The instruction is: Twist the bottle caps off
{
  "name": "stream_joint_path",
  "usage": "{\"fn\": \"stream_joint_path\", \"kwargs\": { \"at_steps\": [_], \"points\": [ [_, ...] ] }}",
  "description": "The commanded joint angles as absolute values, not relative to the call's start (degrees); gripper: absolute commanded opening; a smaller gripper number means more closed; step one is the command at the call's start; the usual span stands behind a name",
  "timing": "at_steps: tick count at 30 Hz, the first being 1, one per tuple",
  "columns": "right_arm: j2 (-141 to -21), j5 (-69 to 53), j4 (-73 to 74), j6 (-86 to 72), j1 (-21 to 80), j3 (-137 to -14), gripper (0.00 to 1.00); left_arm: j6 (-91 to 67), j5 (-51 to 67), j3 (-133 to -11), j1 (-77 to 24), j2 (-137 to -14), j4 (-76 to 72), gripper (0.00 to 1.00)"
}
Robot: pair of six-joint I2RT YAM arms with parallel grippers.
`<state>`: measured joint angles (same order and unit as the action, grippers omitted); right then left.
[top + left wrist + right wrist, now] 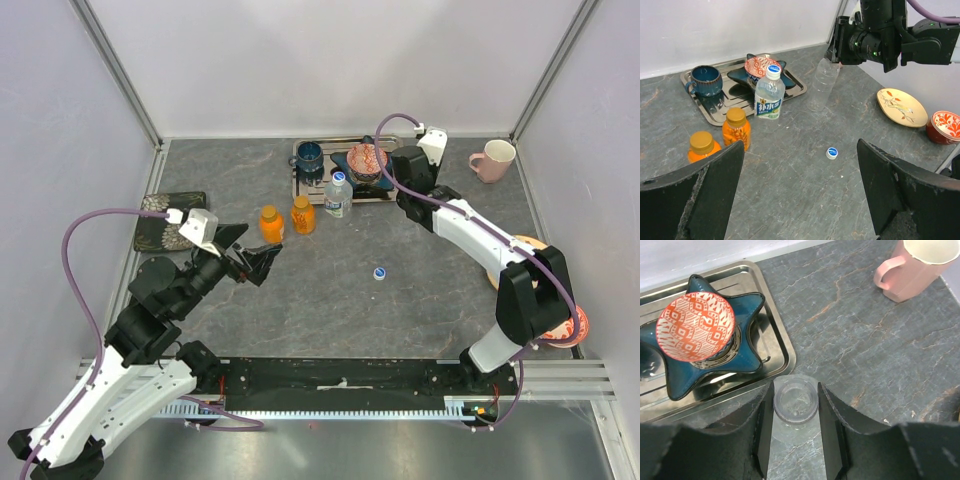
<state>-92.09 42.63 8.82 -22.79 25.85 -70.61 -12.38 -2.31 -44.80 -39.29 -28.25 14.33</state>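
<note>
My right gripper [795, 396] is opening around the neck of a clear, capless bottle [791, 416]. That bottle [822, 85] is slightly tilted in the right gripper [834, 59], its base at the table beside the tray's corner. A loose blue cap [380, 272] lies on the table in front of it. Two orange bottles [271, 224] [303, 214] and a labelled water bottle [338, 195] stand capped. My left gripper [254, 250] is open just in front of the orange bottles, holding nothing. In the left wrist view the blue cap [832, 153] lies on the table between the left gripper's [800, 150] fingers.
A metal tray [300, 187] at the back holds a blue mug [309, 157] and a star dish with a red patterned bowl [366, 160]. A pink mug [493, 160] stands far right. A yellow plate [902, 106] and red bowl [947, 125] sit right. A dark mat [160, 222] lies left.
</note>
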Motion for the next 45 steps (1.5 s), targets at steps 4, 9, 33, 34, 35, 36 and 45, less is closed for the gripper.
{"fn": "stream_joint_path", "kwargs": {
  "at_steps": [4, 9, 33, 34, 35, 36, 45],
  "points": [
    [-91.49, 39.20, 12.66, -24.09, 25.84, -74.35, 0.49, -14.15, -0.70, -45.70, -39.20, -29.44, 11.25, 1.00],
    [-91.41, 39.20, 13.36, -23.73, 25.84, -74.62, 0.56, -14.41, -0.35, -45.53, -39.20, -29.71, 11.07, 1.00],
    [-73.57, 28.59, 18.47, -22.59, 31.37, -74.28, 0.70, -13.01, -1.67, -45.36, -39.29, -29.71, 13.09, 0.99],
    [-72.96, 23.00, 15.32, -21.63, 32.16, -73.48, 0.70, -13.09, -2.54, -44.92, -39.20, -29.36, 13.10, 1.00],
    [-72.86, 18.68, 13.55, -19.36, 33.30, -72.69, 0.70, -13.18, -2.81, -43.78, -39.20, -29.36, 12.92, 1.00],
    [-73.38, 15.24, 12.23, -18.29, 33.66, -71.90, 0.70, -13.53, -3.16, -43.33, -39.20, -29.36, 12.83, 1.00],
    [-86.21, 12.64, 8.97, -19.16, 38.76, -79.09, 0.77, -16.26, -2.99, -42.27, -39.20, -29.09, 13.71, 0.99]
  ]
}}
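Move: The right gripper still holds the open bottle near its top, with the bottle's middle some 5 cm below the fingers. The capped water bottle stands about 17 cm to this hand's left, nearly level in reach, its middle 5 cm lower. The nearer orange bottle is 9 cm left of the capped one and 4 cm closer in; the patterned bowl is 8 cm ahead and 9 cm left of the hand. From the left gripper, the capped bottle lies roughly 22 cm ahead, 15 cm right and 18 cm below. Spread the right fingers to let go of the open bottle where it stands, then lift the hand clear, about 14 cm up and 8 cm back. Swing it some 15 cm left towards the capped water bottle, turning nearly 40 degrees counter-clockwise, and finish by sinking about 5 cm with the fingers open, short of the bottle. Let the empty, open left gripper sink about 3 cm. ##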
